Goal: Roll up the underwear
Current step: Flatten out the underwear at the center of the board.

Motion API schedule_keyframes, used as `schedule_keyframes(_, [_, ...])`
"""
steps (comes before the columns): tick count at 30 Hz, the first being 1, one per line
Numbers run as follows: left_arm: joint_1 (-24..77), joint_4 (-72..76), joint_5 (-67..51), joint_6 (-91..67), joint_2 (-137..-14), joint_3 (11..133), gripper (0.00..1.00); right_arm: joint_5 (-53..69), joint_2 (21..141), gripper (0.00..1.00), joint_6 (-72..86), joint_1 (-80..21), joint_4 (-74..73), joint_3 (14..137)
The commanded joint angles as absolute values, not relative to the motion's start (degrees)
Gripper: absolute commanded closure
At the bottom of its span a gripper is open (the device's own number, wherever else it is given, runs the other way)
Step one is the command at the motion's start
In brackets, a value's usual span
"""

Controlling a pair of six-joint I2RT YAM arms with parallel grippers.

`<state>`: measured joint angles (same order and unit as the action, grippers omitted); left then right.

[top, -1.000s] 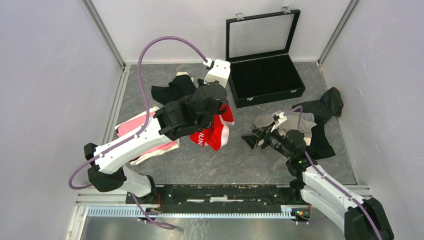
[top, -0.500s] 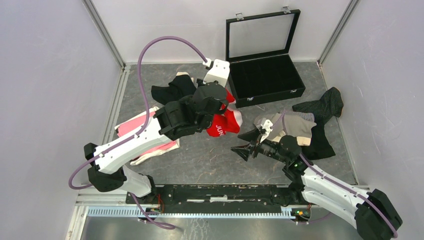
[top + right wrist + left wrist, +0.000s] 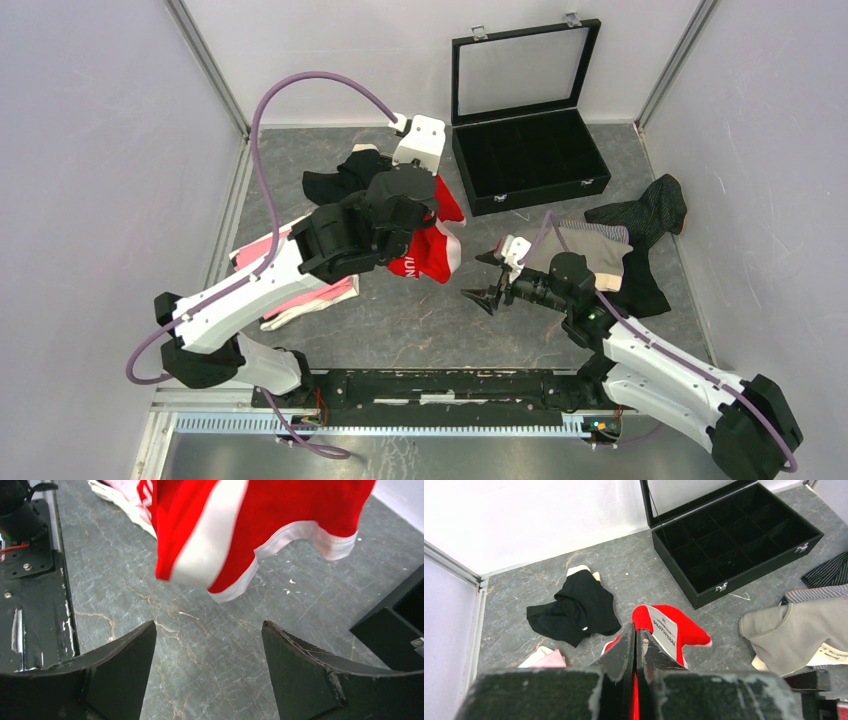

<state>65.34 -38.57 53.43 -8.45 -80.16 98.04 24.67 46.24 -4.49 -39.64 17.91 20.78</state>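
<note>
The red underwear (image 3: 428,252) with white lettering hangs above the table, pinched at its top edge by my left gripper (image 3: 635,626), which is shut on it. A white label (image 3: 663,630) shows on the cloth beside the fingers. In the right wrist view the red underwear (image 3: 280,510) hangs just ahead of and above my right gripper (image 3: 209,625), which is open and holds nothing. Seen from above, the right gripper (image 3: 482,278) points left at the garment, a little apart from it. More underwear lies around: black (image 3: 345,180), pink (image 3: 290,270), beige (image 3: 590,250) and dark pinstriped (image 3: 650,215).
A black compartment case (image 3: 530,150) with its glass lid raised stands at the back, right of centre; its corner (image 3: 395,630) shows by the right fingers. The enclosure's walls close in left, right and behind. The arms' base rail (image 3: 440,385) runs along the near edge.
The left arm has drawn back to the left with the red underwear, which swung right and back. The right gripper has moved left toward the table's middle, away from the beige piece.
</note>
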Motion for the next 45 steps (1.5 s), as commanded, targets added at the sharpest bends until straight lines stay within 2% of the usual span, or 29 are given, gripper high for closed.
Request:
schedule_keyframes(1, [65.28, -35.8, 53.34, -4.84, -76.77, 97.79, 0.98, 28.19, 48.34, 0.16, -6.51, -39.81, 18.49, 23.79])
schedule_keyframes(10, [65.24, -35.51, 53.53, -5.0, -75.98, 96.96, 0.98, 37.7, 54.45, 0.19, -0.09, -39.96, 29.76, 25.13])
schedule_keyframes(18, [65.27, -35.28, 53.36, -4.79, -75.8, 96.86, 0.98, 38.82, 57.63, 0.2, -4.3, -39.99, 26.24, 30.66])
schedule_keyframes(23, [65.25, -35.27, 53.58, -4.66, -75.76, 96.72, 0.98, 40.03, 60.03, 0.26, -6.01, -39.95, 24.55, 33.12])
schedule_keyframes(31, [65.23, -35.25, 54.85, -4.0, -75.15, 96.35, 0.98, 44.36, 60.54, 0.47, -7.04, -39.94, 21.87, 33.11])
schedule_keyframes(34, [65.3, -34.96, 55.15, -3.95, -75.06, 96.03, 0.98, 46.4, 60.81, 0.61, -6.71, -40.02, 21.71, 32.87])
schedule_keyframes(38, [65.29, -34.72, 55.19, -4.02, -74.95, 95.6, 0.98, 47.45, 61.25, 0.86, -4.49, -40.03, 23.77, 32.21])
schedule_keyframes(41, [65.22, -34.77, 55.43, -4.19, -74.93, 95.09, 0.98, 44.94, 61.27, 0.98, -1.32, -40.04, 26.54, 31.19])
schedule_keyframes(45, [65.3, -34.8, 56.94, -4.74, -74.18, 93.79, 0.98, 32.03, 59.29, 1.0, 3.48, -40.05, 24.75, 30.41])
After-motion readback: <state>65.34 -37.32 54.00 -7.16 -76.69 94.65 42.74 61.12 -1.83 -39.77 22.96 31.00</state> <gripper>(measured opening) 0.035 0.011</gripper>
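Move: The left hand holds the red underwear up, shut on its top. For the open right hand, its hanging white-edged lower corner is about 6 cm left, 1 cm nearer the base and 3 cm higher; from the left hand that corner is roughly 8 cm back, 5 cm right and 19 cm below. From the right hand, the black box is about 22 cm ahead, 11 cm right and the grey cloth 5 cm ahead, 22 cm right, both some 17 cm below. Leftwards, about 5 cm in all, the right hand goes in to the hanging lower corner of the underwear, dipping slightly, climbing above it, then settling a little lower and slightly back while turning some 20 degrees counter-clockwise. Its wide-open fingers shut there and pinch the white-edged cloth. The left hand keeps its grip up top, lifting slightly and sinking again as it eases left. ##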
